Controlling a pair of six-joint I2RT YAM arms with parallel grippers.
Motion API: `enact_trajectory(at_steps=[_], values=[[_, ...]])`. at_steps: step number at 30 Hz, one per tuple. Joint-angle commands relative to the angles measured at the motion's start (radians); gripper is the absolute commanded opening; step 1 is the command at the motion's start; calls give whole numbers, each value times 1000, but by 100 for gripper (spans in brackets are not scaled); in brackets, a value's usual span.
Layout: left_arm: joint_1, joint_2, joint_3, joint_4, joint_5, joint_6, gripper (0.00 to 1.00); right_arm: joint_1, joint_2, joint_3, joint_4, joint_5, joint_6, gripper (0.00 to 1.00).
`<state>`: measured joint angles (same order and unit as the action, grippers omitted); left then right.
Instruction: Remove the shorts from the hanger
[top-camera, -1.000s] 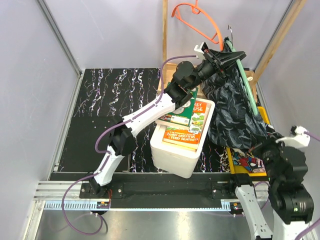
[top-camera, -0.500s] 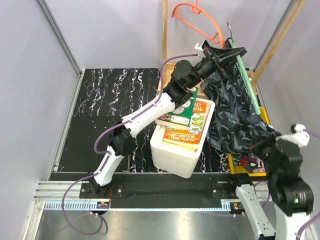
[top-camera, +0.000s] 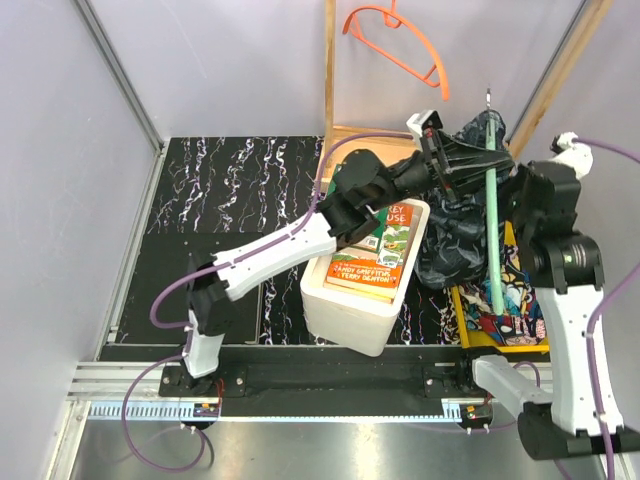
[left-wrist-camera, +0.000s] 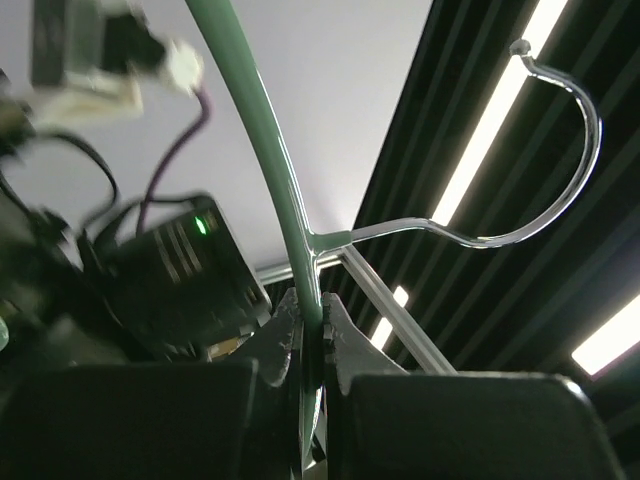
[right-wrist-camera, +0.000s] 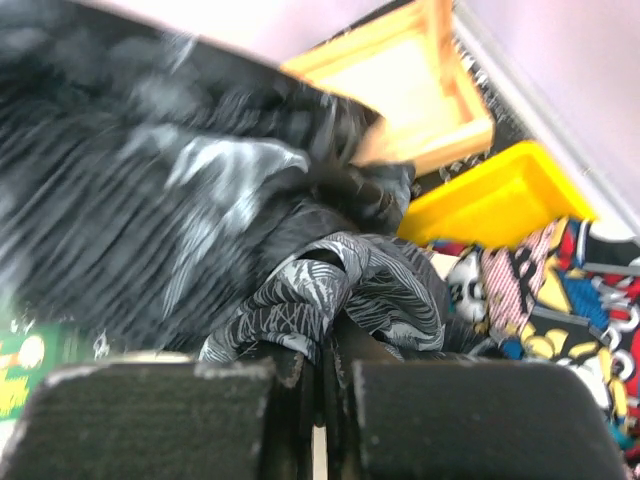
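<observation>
The green hanger (top-camera: 491, 230) with its metal hook (left-wrist-camera: 560, 150) is held up at the right, and my left gripper (top-camera: 478, 165) is shut on its green bar (left-wrist-camera: 300, 250) just below the hook. The dark leaf-patterned shorts (top-camera: 452, 240) hang bunched along the hanger. My right gripper (top-camera: 518, 190) is raised beside the hanger and shut on a fold of those dark shorts (right-wrist-camera: 330, 290). The comic-print shorts (top-camera: 515, 295) lie in the yellow tray (top-camera: 466, 310) below, also seen as comic-print shorts (right-wrist-camera: 560, 290) in the right wrist view.
A white foam box (top-camera: 350, 320) topped with books (top-camera: 370, 265) stands just left of the hanging cloth. An orange hanger (top-camera: 400, 45) hangs at the back by a wooden post (top-camera: 328, 70). A wooden box (right-wrist-camera: 410, 90) sits behind the yellow tray (right-wrist-camera: 495, 200).
My right arm has risen from the lower right to beside the hanger, bunching the dark shorts upward. My left gripper has carried the hanger to the right and turned it.
</observation>
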<state>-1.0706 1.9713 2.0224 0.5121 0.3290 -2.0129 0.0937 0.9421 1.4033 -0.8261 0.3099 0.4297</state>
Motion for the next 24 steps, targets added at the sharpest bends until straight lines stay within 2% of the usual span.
enact_trajectory(at_steps=[1,6,11,17,21,24], values=[[15,-155,-85,150,53,-225,0,-3,72,100,104,133,-65,0],[18,-276,-273,170,76,-219,0,-60,181,146,105,124,-16,0],[24,-345,-337,158,102,-215,0,-129,334,281,94,60,47,0],[139,-312,-108,53,313,15,0,-140,420,520,22,79,52,0],[231,-353,-102,-27,427,211,0,-140,406,695,5,144,-6,0],[296,-434,-163,-145,447,359,0,-140,438,944,-25,199,-78,0]])
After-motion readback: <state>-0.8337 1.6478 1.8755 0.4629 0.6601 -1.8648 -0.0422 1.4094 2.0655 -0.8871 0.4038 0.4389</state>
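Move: The black shorts I pinch in my right hand spread some 25 cm below my left hand and about 8 cm ahead of it. From my left hand, the orange hanger is roughly 22 cm ahead and 12 cm left at about its height, and the green book some 8 cm ahead, 17 cm left and 32 cm down. From my right hand, the green hanger's middle is about 14 cm back, 11 cm left and 16 cm above; the yellow tub is 8 cm back, 6 cm right and 33 cm down. I part my two hands, both grips kept shut: my left carries the green hanger about 13 cm left, away from the shorts and towards over the books, rising late and tilting some 20 degrees. My right draws the black shorts forward some 10 cm and rightward, then sharply up about 10 cm, turning slightly clockwise. ##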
